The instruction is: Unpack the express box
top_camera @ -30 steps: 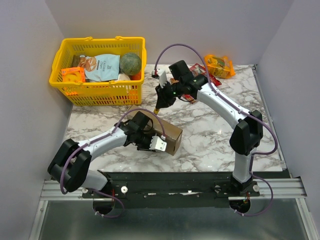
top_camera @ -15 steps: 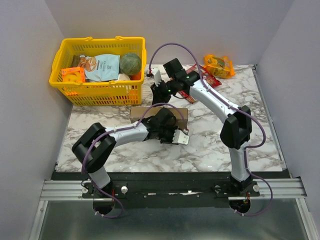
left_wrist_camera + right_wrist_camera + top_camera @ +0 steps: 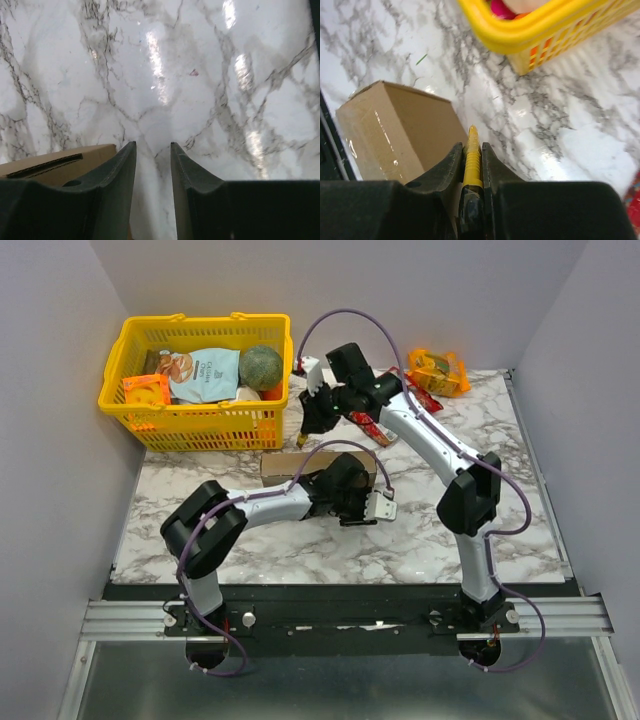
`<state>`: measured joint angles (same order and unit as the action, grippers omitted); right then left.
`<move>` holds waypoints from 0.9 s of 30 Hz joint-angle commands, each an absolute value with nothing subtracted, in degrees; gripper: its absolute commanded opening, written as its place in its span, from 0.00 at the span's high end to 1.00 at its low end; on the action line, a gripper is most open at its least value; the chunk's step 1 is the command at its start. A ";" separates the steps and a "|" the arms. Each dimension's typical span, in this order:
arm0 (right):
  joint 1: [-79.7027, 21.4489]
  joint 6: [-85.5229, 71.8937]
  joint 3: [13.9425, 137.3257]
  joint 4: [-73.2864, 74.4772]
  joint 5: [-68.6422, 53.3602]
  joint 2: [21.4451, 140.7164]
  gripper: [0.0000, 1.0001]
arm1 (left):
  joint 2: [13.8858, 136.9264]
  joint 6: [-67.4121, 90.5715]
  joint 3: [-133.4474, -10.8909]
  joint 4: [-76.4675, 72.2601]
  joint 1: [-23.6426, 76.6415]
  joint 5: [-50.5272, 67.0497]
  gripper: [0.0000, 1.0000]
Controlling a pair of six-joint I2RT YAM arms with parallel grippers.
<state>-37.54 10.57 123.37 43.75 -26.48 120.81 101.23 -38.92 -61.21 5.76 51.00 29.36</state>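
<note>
The express box (image 3: 277,466) is plain brown cardboard and lies closed on the marble just in front of the yellow basket, partly hidden by my left arm. My left gripper (image 3: 381,508) lies low to the right of the box. In the left wrist view its jaws (image 3: 152,146) stand slightly apart with only marble between them, and a box corner (image 3: 55,161) shows at lower left. My right gripper (image 3: 309,422) hovers above the box's far edge, shut on a yellow and black cutter (image 3: 472,155) that points down beside the box (image 3: 395,127).
The yellow basket (image 3: 128,405) holds snack bags and a green melon at the back left; its corner shows in the right wrist view (image 3: 535,35). An orange bag (image 3: 438,371) and red packets (image 3: 424,397) lie at the back right. Walls enclose three sides.
The box has turned and shifted back and slightly right, now lying parallel to the basket. My left gripper has swept right past the box. My right gripper has moved left toward the basket with the cutter.
</note>
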 commanded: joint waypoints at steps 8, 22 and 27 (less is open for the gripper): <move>-28.40 4.48 123.60 36.92 -0.11 102.96 1.00 | 92.29 -7.83 -72.50 -5.97 48.61 39.82 0.57; -22.94 5.63 72.78 37.52 8.45 72.43 1.00 | 73.94 -16.49 -85.89 33.30 12.52 27.43 1.00; -22.94 6.06 69.87 37.53 3.79 71.54 1.00 | 67.06 -27.68 -74.99 45.95 6.16 18.31 1.00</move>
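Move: The box stands on its long edge. Its middle is about 7 cm ahead of my left hand, 12 cm to its left and some 3 cm above it. From my right hand, which already holds the yellow knife, the box is roughly 9 cm back, level sideways and 14 cm down. The basket is about 16 cm ahead of my right hand, 29 cm left and 12 cm down; the red bag is 13 cm ahead, 19 cm right and 21 cm down. I clear both hands from the standing box. My left goes up from its near side, some 30 cm net, then swings left about 25 cm and forward towards the basket, turning counter-clockwise and shutting its empty fingers. My right keeps the knife and arcs up and over to the right, turning clockwise, then back down to its old height beyond the box's right end. ##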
